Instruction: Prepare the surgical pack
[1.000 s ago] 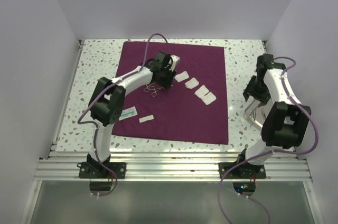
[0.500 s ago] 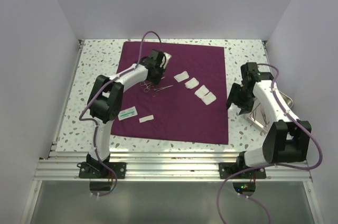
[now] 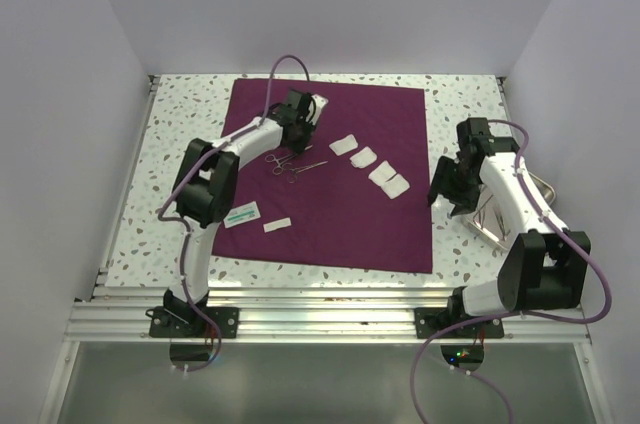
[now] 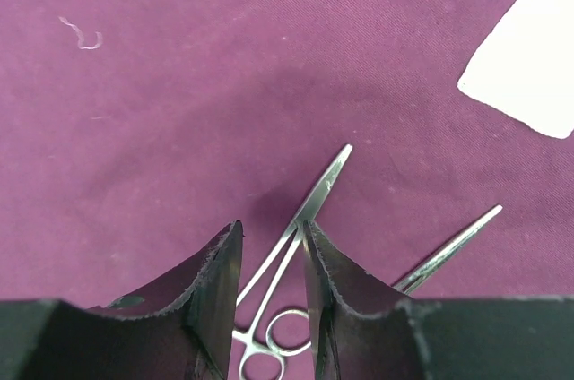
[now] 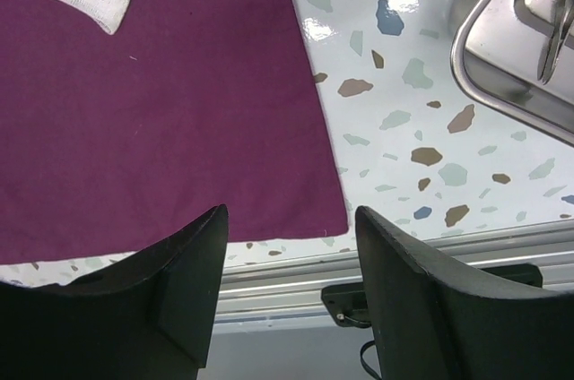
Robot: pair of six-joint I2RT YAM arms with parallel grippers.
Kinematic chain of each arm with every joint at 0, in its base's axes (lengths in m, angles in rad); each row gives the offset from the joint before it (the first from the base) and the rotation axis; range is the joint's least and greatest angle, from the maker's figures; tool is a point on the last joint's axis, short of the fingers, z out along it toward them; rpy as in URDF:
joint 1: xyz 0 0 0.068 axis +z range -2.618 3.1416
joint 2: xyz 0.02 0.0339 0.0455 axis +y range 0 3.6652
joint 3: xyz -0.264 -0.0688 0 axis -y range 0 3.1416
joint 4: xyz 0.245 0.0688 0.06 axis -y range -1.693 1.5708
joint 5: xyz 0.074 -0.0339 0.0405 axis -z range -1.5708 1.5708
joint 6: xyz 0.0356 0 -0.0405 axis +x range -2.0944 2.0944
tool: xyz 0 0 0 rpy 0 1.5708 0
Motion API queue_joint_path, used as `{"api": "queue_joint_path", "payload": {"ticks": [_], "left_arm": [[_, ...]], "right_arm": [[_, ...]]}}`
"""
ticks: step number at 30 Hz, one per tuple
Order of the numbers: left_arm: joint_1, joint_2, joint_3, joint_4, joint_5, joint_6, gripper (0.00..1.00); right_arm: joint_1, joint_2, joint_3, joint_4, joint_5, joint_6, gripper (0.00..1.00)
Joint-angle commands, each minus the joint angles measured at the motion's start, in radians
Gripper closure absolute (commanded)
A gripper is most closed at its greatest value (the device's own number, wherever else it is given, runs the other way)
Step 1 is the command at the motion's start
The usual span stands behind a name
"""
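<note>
The surgical pack, a dark maroon drape [image 3: 330, 204], lies flat on the speckled table, also filling the left wrist view [image 4: 224, 84]. Two steel forceps [image 3: 290, 162] lie on it. My left gripper [image 3: 298, 129] hovers over them, jaws apart. One pair of forceps [image 4: 309, 205] shows through the gap on the cloth below, the other [image 4: 448, 250] lies to its right. Several white gauze squares [image 3: 372, 165] sit in a diagonal row. My right gripper [image 3: 447, 194] hangs open and empty over the drape's right edge.
A shiny steel tray [image 3: 500, 216] stands right of the drape, its rim [image 5: 466, 48] close to my right gripper, with an instrument [image 5: 556, 21] inside. A flat packet [image 3: 241, 214] and a small white strip [image 3: 277, 225] lie on the drape's near left. The aluminium rail [image 5: 359, 254] bounds the table's front.
The left gripper drew back from the forceps toward the far side and its jaws narrowed. The right arm swung left from over the tray to the drape's right edge.
</note>
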Motion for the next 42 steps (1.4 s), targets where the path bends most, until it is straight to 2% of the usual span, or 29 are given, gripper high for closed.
{"api": "queue_joint_path", "payload": {"ticks": [1,9,14,17,18,21,26,33,38,42], "left_arm": [[0.018,0.030,0.054,0.026,0.038,0.027,0.63],[0.023,0.047,0.037,0.032,0.090,0.033,0.60],[0.035,0.085,0.054,0.009,0.146,0.032,0.62],[0.041,0.108,0.062,-0.014,0.177,0.035,0.69],[0.043,0.113,0.062,-0.017,0.183,0.036,0.76],[0.045,0.123,0.062,-0.026,0.186,0.038,0.89],[0.048,0.099,0.073,-0.031,0.125,0.016,1.00],[0.054,0.048,0.163,-0.131,0.039,-0.042,1.00],[0.055,-0.002,0.136,-0.147,0.077,-0.073,1.00],[0.061,-0.050,0.099,-0.143,0.138,-0.094,1.00]], "right_arm": [[0.004,-0.033,0.012,0.005,-0.035,-0.019,0.37],[0.008,-0.022,0.005,0.021,-0.052,-0.009,0.37],[0.019,-0.008,0.006,0.038,-0.063,-0.003,0.38],[0.028,0.009,0.014,0.048,-0.066,0.000,0.38],[0.031,0.013,0.021,0.052,-0.066,0.003,0.38],[0.053,0.043,0.046,0.061,-0.060,0.010,0.38],[0.123,0.098,0.084,0.080,-0.055,0.037,0.38],[0.209,0.170,0.166,0.094,-0.051,0.072,0.38],[0.257,0.210,0.203,0.107,-0.052,0.083,0.38],[0.284,0.236,0.187,0.190,-0.144,0.093,0.38]]}}
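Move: The ring-handled clamp lies just under the left fingers, its middle about 2 cm back, 1 cm to their left and 2 cm below; its blades point forward and right. A second clamp is some 5 cm back and 3 cm right of that hand, the nearest gauze pad about 10 cm right and 1 cm ahead. From the empty right hand, the first clamp lies roughly 34 cm left, 19 cm ahead and 10 cm lower; the pair of gauze pads is some 11 cm left and 11 cm ahead. Down about 2 cm and a little to the right goes the left hand, shutting its part-open fingers on the clamp's blades near the joint; still pinching them, it rises about 1 cm and shifts some 2 cm left. The open right hand swings about 10 cm left and 5 cm forward, towards the left hand and over the gauze pads, turning some 10 degrees counter-clockwise. ##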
